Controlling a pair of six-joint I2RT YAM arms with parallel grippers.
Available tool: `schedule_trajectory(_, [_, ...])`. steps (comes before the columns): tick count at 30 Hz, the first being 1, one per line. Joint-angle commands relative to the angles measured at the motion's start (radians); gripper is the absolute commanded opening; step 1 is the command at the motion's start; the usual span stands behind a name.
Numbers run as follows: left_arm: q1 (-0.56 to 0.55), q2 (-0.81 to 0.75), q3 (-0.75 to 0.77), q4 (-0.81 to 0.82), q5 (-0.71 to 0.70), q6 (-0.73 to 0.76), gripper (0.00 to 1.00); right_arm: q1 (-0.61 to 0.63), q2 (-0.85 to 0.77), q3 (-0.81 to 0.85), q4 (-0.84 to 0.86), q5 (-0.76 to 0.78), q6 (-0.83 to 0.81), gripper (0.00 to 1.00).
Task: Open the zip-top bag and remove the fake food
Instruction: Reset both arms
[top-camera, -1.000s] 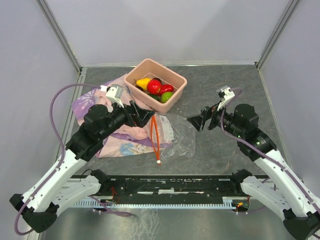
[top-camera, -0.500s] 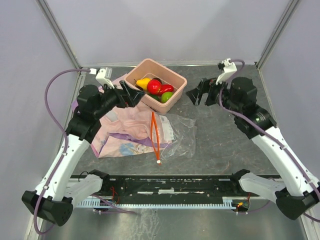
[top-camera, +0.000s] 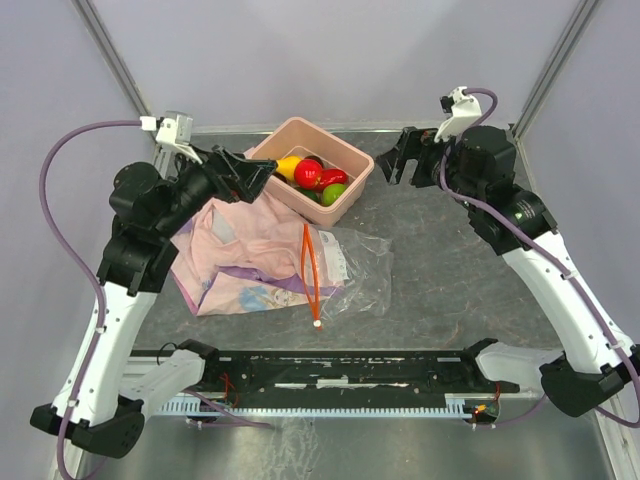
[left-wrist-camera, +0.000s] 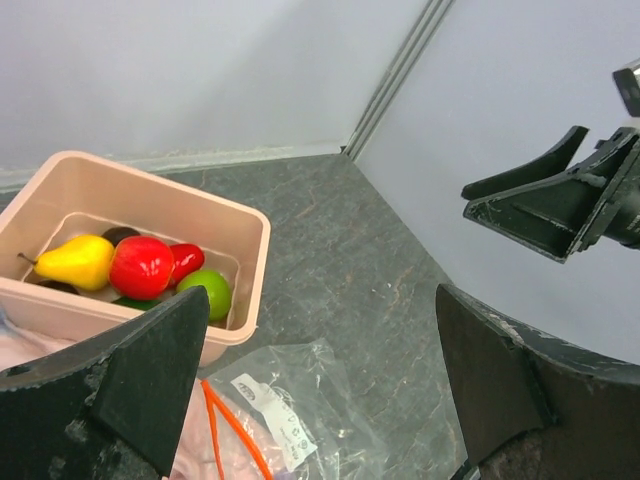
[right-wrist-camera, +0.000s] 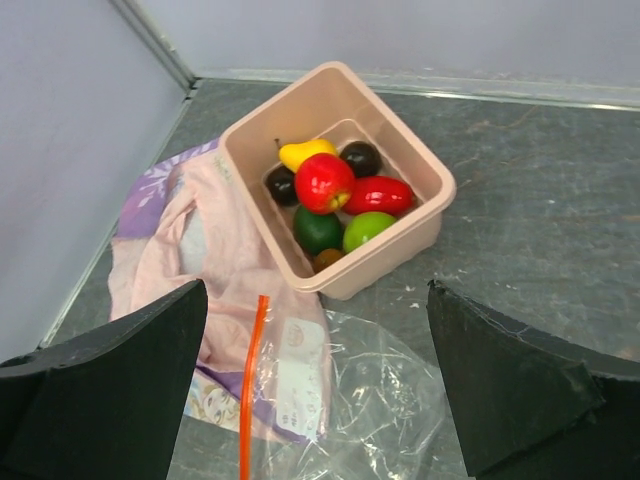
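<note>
The zip-top bag (top-camera: 347, 266) lies flat and crumpled on the table in front of the tub, its orange-red zip strip (top-camera: 310, 268) running toward me with the white slider at its near end. It also shows in both wrist views: bag (left-wrist-camera: 305, 405), bag (right-wrist-camera: 380, 400). The fake food (top-camera: 312, 177) sits in the salmon-pink tub: yellow, red, green and dark pieces (right-wrist-camera: 330, 190), (left-wrist-camera: 140, 268). My left gripper (top-camera: 252, 172) hovers open left of the tub, nothing between its fingers (left-wrist-camera: 318, 300). My right gripper (top-camera: 398, 166) hangs open, high at the back right (right-wrist-camera: 315, 290).
The salmon-pink tub (top-camera: 352, 196) stands at the back centre. A pink-and-purple printed cloth (top-camera: 235, 255) is spread left of the bag and partly under it. Grey walls and metal corner posts close the back and sides. The right gripper's fingers (left-wrist-camera: 545, 205) show in the left wrist view.
Both arms have lifted and drawn back from the bag: the left up and to the left, the right up toward the back right. Bag, tub and cloth have stayed put.
</note>
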Motion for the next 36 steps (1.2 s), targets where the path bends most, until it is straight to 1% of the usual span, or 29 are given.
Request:
schedule_trajectory(1, [0.004, 0.020, 0.019, -0.035, -0.019, 0.060, 0.99, 0.001, -0.003, 0.033, -0.025, 0.182, 0.036, 0.99])
schedule_trajectory(4, [0.004, 0.033, 0.012, -0.034, -0.018, 0.063, 0.99, 0.001, -0.020, 0.001, 0.002, 0.226, 0.035, 0.99])
schedule_trajectory(8, [0.006, 0.046, -0.003, -0.015, 0.000, 0.057, 0.99, 0.002, -0.043, -0.039, 0.046, 0.212, 0.024, 0.99])
schedule_trajectory(17, [0.034, 0.071, -0.050, 0.038, 0.061, 0.022, 0.99, 0.003, -0.052, -0.081, 0.060, 0.231, -0.005, 0.99])
schedule_trajectory(36, [0.046, 0.066, -0.085, 0.051, 0.055, 0.026, 0.99, 0.004, -0.078, -0.149, 0.098, 0.254, -0.065, 0.99])
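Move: Both empty, open hands hover high over the table. The bin of fake food lies about 22 cm ahead of the left hand, 10 cm to its right and 39 cm below; the emptied zip-top bag is level with that hand, 17 cm right, 44 cm below. From the right hand the bin is some 17 cm ahead, 14 cm left and 34 cm below; the bag is 5 cm back, 7 cm left, 39 cm below. Open and empty, the left hand sinks about 6 cm, easing forward; the right sinks and shifts right, turning clockwise. ##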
